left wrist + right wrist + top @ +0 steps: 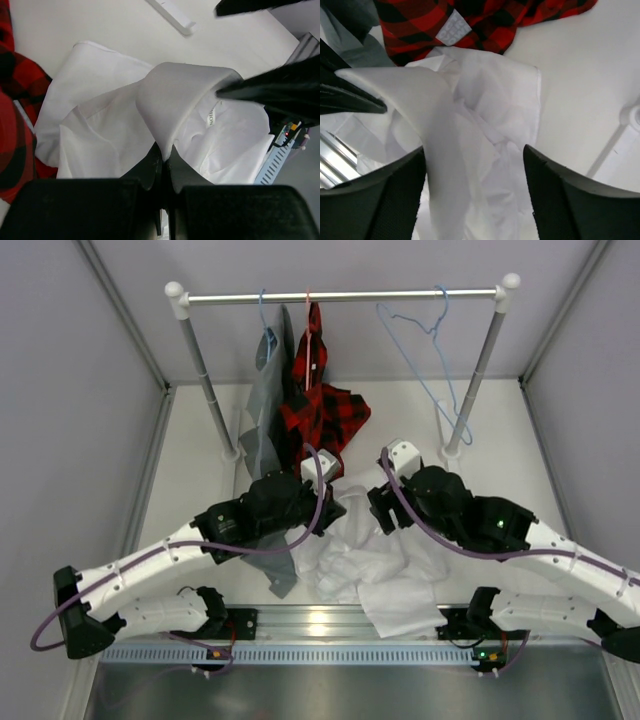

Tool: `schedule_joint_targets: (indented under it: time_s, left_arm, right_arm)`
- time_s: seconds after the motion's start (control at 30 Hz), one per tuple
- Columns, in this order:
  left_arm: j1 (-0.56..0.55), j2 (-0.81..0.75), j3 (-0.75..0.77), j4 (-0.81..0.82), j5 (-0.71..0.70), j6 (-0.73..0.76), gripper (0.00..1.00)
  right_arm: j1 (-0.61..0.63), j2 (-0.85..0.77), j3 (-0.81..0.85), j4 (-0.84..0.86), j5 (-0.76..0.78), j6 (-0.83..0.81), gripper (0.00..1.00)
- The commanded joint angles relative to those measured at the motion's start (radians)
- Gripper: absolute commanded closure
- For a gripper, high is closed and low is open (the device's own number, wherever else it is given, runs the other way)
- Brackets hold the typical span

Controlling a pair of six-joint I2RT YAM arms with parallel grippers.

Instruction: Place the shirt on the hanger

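The white shirt (372, 562) lies crumpled on the table between my two arms. My left gripper (165, 156) is shut on the shirt's collar (180, 92), which rises from the heap as a folded band. My right gripper (474, 156) is open just above the shirt (495, 130). Loose fabric lies between its two fingers, and the collar runs past the left finger (405, 185). The light blue wire hanger (432, 352) hangs bare and tilted on the rail at the right, well behind both grippers.
On the rail (340, 297) a grey shirt (262, 420) and a red-and-black plaid shirt (318, 405) hang left of centre, their hems reaching the table beside the white shirt. The rack's posts (478, 370) stand on white feet. Grey walls enclose the table.
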Motion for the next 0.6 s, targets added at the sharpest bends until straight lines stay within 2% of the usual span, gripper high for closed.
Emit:
schedule_joint_targets:
  time_s: [0.0, 0.07, 0.13, 0.27, 0.3, 0.4, 0.53, 0.57]
  left_arm:
    - [-0.001, -0.034, 0.014, -0.046, -0.108, -0.113, 1.00]
    - [-0.001, -0.035, 0.017, -0.086, -0.147, -0.175, 1.00]
    - [0.001, -0.034, 0.015, -0.126, -0.184, -0.216, 1.00]
    - [-0.001, -0.049, 0.002, -0.132, -0.152, -0.238, 1.00]
    - [-0.001, -0.052, 0.000, -0.132, -0.141, -0.243, 1.00]
    - [0.001, -0.061, -0.012, -0.134, -0.124, -0.243, 1.00]
    - [0.001, -0.063, -0.025, -0.135, -0.104, -0.235, 1.00]
    - [-0.001, -0.061, -0.025, -0.132, -0.075, -0.232, 1.00]
  right_arm:
    - [-0.050, -0.013, 0.170, -0.117, 0.103, 0.028, 0.24]
    - [-0.099, -0.010, 0.238, -0.163, 0.097, 0.014, 0.17]
    - [-0.208, 0.004, 0.336, -0.177, 0.048, -0.021, 0.11]
    - [-0.409, 0.063, 0.472, -0.182, 0.010, -0.110, 0.02]
    - [-0.492, 0.079, 0.520, -0.183, 0.002, -0.124, 0.02]
    - [-0.619, 0.171, 0.604, -0.180, -0.108, -0.188, 0.01]
    - [-0.736, 0.281, 0.657, -0.175, -0.249, -0.228, 0.02]
    - [-0.755, 0.297, 0.658, -0.175, -0.286, -0.236, 0.06]
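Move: The right hand, already open around the white shirt's collar fabric, heads for the blue hanger: its near lower corner is some 11 cm ahead, 17 cm right and 8 cm up, and its middle is about 26 cm ahead, 9 cm right and 15 cm up. The right rack post stands roughly 28 cm ahead and 20 cm right. From the left hand, which holds the collar, that near corner is about 11 cm ahead, 30 cm right and 8 cm up. The right hand leaves the collar and sweeps up some 17 cm, to its right about 14 cm and forward about 13 cm towards the blue hanger's near corner, rising and swinging right first with the forward reach carrying on last; its wrist turns clockwise about 30 degrees and noses up a little, while the fingers spread from partly to fully open. The left hand keeps its closed pinch on the shirt's collar and draws it about 3 cm to the left and 2 cm down, turning slightly counter-clockwise. ##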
